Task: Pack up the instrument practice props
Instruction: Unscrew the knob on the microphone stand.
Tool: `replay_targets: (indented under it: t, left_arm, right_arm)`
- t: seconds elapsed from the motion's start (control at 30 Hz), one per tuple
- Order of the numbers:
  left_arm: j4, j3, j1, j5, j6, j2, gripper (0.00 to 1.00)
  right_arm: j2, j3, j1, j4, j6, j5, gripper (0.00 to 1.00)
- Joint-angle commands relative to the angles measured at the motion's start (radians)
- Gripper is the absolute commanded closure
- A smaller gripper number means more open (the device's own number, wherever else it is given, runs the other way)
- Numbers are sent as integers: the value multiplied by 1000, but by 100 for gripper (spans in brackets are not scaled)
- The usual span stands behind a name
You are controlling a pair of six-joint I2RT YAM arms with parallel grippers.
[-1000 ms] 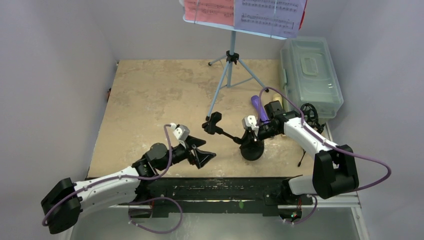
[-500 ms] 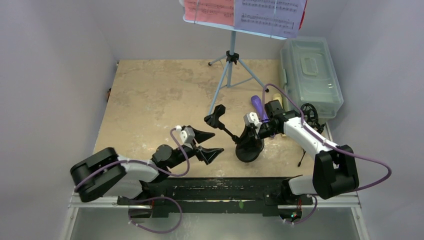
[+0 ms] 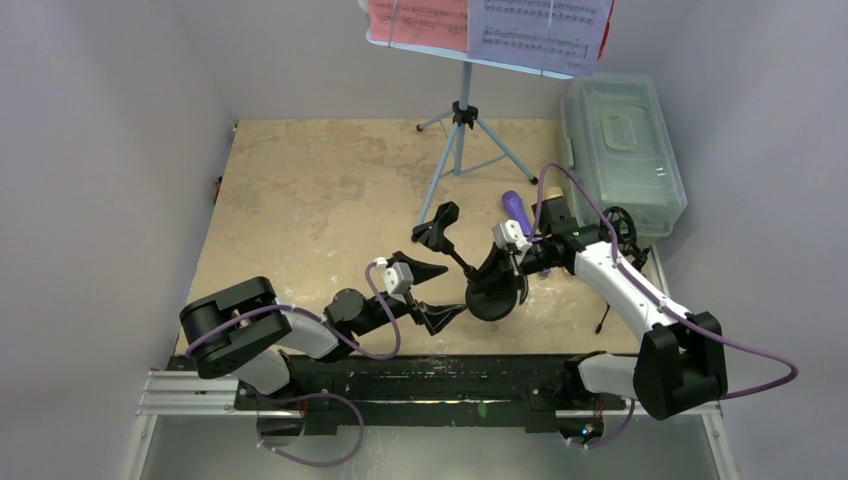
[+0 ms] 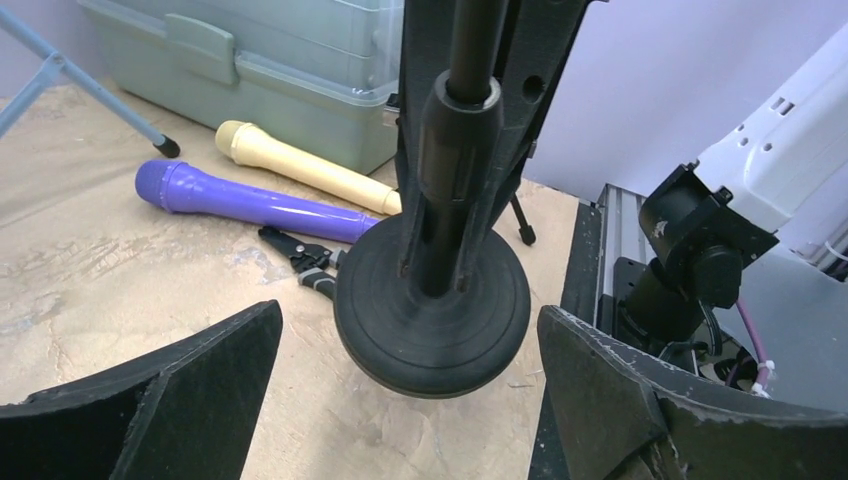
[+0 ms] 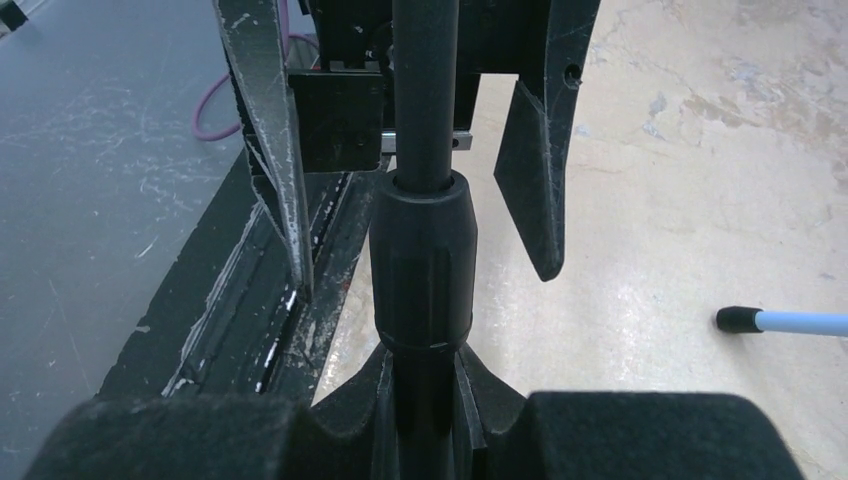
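The black round-base pole (image 3: 468,268) leans over the table, its disc base (image 4: 432,310) tipped up. My right gripper (image 5: 425,425) is shut on the pole's shaft (image 5: 425,250) just above the base. My left gripper (image 4: 410,400) is open wide in front of the disc, one finger (image 4: 150,400) on each side, not touching it. The purple microphone (image 4: 250,200) and cream microphone (image 4: 300,170) lie side by side behind the base. The light-blue music desk (image 3: 545,68) stands at the back on tripod legs (image 3: 462,130), holding red (image 3: 415,20) and light purple pages (image 3: 540,25).
The translucent grey-green box (image 3: 622,150) sits closed at the back right. A black mic tripod (image 3: 618,228) lies near the right arm. A small black clip-like piece (image 4: 300,262) lies beside the purple microphone. The black rail (image 3: 430,375) runs along the table's near edge.
My left arm swung right and forward until its jaws face the pole's base, and they opened wider. The right gripper shifted slightly, tilting the pole so its clip end moved back.
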Motion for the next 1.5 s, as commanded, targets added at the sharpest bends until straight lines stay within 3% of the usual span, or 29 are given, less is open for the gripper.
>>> replay_targets:
  t: [0.0,0.27,0.57,1.03,1.17,1.33,1.4,1.47]
  left_arm:
    - [293,-2,-2,-17,7,-23,0]
    - [266,58,-2,68,58,11,4]
    - [298,99,-2,55,96,-1,14]
    - [300,138,-2,55,28,-32,31]
    - [299,133,-2,59,-1,-39,45]
    - [299,131,-2,68,-60,-29,78]
    - [297,130,-2,64,-86,-25,99]
    - [298,123,-2,34,-130,-25,100]
  right_arm:
    - [-42,13,5,34,20,-88,100]
    - [-42,9,5,34,16,-85,100]
    - [-21,12,27,8,-31,-58,100]
    - [10,16,44,-13,-65,-21,100]
    - [20,23,57,-29,-84,-10,100]
    - [18,26,60,-32,-87,-4,100]
    - [13,28,62,-30,-88,2,100]
    - [6,30,61,-21,-85,11,100]
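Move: The left hand, wide open with its fingers reaching to the right, has the knob on the mic stand's pole about 7 cm above it, 3 cm to its right and 1 cm ahead. The stand's round base is some 7 cm to this hand's right, 1 cm ahead and 9 cm below; the music stand's foot is roughly 15 cm ahead, 9 cm left and 14 cm below. The right hand already grips the pole, the knob about 4 cm above it and 1 cm to its left. The left hand climbs about 5 cm alongside the pole, edging some 2 cm to the right and tipping its fingers slightly up, while the gripper narrows and then, as the rise ends level with the knob, shuts from wide open until its fingertips pinch the knob from both sides. The right hand keeps its grip on the pole just below and brings the stand down and a little back and to the left, less than 2 cm in all, to meet it. ##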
